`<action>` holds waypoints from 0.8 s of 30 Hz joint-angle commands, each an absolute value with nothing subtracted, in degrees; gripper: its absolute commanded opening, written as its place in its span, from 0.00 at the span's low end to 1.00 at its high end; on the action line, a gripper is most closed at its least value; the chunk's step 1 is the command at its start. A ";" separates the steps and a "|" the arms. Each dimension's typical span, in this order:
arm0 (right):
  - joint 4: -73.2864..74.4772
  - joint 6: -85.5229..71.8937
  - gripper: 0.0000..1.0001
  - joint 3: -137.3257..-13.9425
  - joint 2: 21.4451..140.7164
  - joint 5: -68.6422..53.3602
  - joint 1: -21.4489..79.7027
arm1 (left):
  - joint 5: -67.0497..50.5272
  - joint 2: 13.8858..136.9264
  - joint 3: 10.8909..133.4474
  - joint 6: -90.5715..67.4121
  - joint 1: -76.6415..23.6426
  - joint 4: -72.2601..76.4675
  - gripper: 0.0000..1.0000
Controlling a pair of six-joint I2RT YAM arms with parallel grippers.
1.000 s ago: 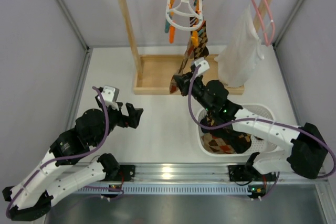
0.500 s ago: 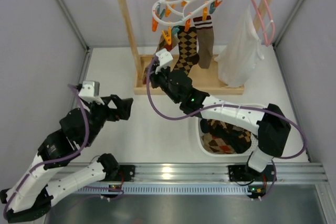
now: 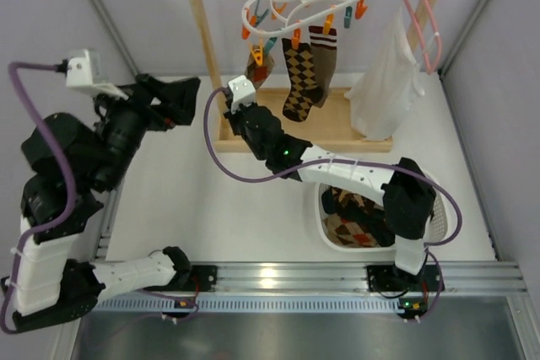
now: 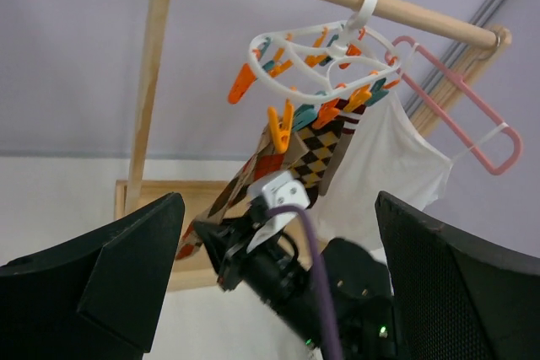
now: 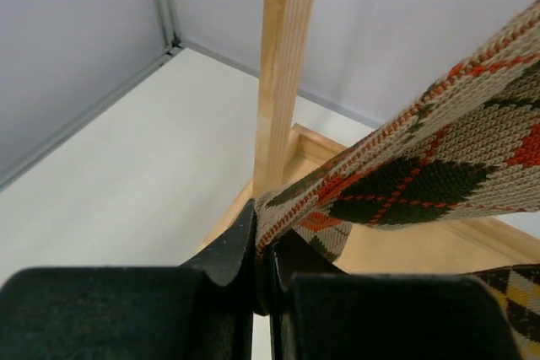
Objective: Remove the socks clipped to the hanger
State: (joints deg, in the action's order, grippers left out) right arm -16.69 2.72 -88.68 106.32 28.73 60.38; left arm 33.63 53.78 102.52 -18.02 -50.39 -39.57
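Observation:
The white oval hanger [image 3: 304, 2] with orange and teal clips hangs by its hook from the wooden rail. A dark argyle sock [image 3: 302, 77] and a brown sock [image 3: 326, 46] hang from it. A tan argyle sock [image 3: 257, 65] is still held by an orange clip and stretches down to the left. My right gripper [image 3: 229, 118] is shut on its lower end, as the right wrist view shows [image 5: 263, 233], beside the rack's left post [image 5: 283, 65]. My left gripper [image 3: 181, 94] is open and empty, raised at the left, facing the hanger [image 4: 321, 48].
A white basket [image 3: 426, 183] at the right front holds several removed argyle socks [image 3: 359, 221]. A white garment [image 3: 384, 82] on a pink wire hanger [image 3: 422, 18] hangs at the right of the wooden rack [image 3: 202, 31]. Grey walls close in both sides.
My right gripper has gone left and pulled the tan argyle sock taut from its clip. The hanger has turned on its hook. My left arm has risen.

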 commanded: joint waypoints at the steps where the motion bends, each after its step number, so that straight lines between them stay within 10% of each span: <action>1: -12.84 5.27 0.00 -93.60 109.24 31.29 61.44 | 29.88 65.01 109.14 -12.06 -50.27 -39.20 0.98; 24: -8.35 16.61 0.00 -103.62 117.07 25.41 61.96 | 56.32 106.42 139.92 4.13 -51.68 -39.02 0.96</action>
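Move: The paired clips holding the red argyle sock lie roughly 24 cm ahead of the left hand, 13 cm to its right and 7 cm below. Beside them, some 7 cm farther right and 2 cm farther out, hangs the checkered sock; the striped-cuff sock is another 4 cm right and 3 cm out. From the right hand, already gripping the argyle sock's lower end, those clips are about 16 cm up, 5 cm ahead and 7 cm to the right. Forward and to the right the left hand sweeps quickly towards the argyle sock's clips, about 18 cm out and 15 cm across, sinking some 6 cm and slowing near the end; it rolls right side down with the fingers still wide open. The right hand keeps its pinch on the sock's lower end and eases it a few centimetres forward, left and down, rolling left side down. ##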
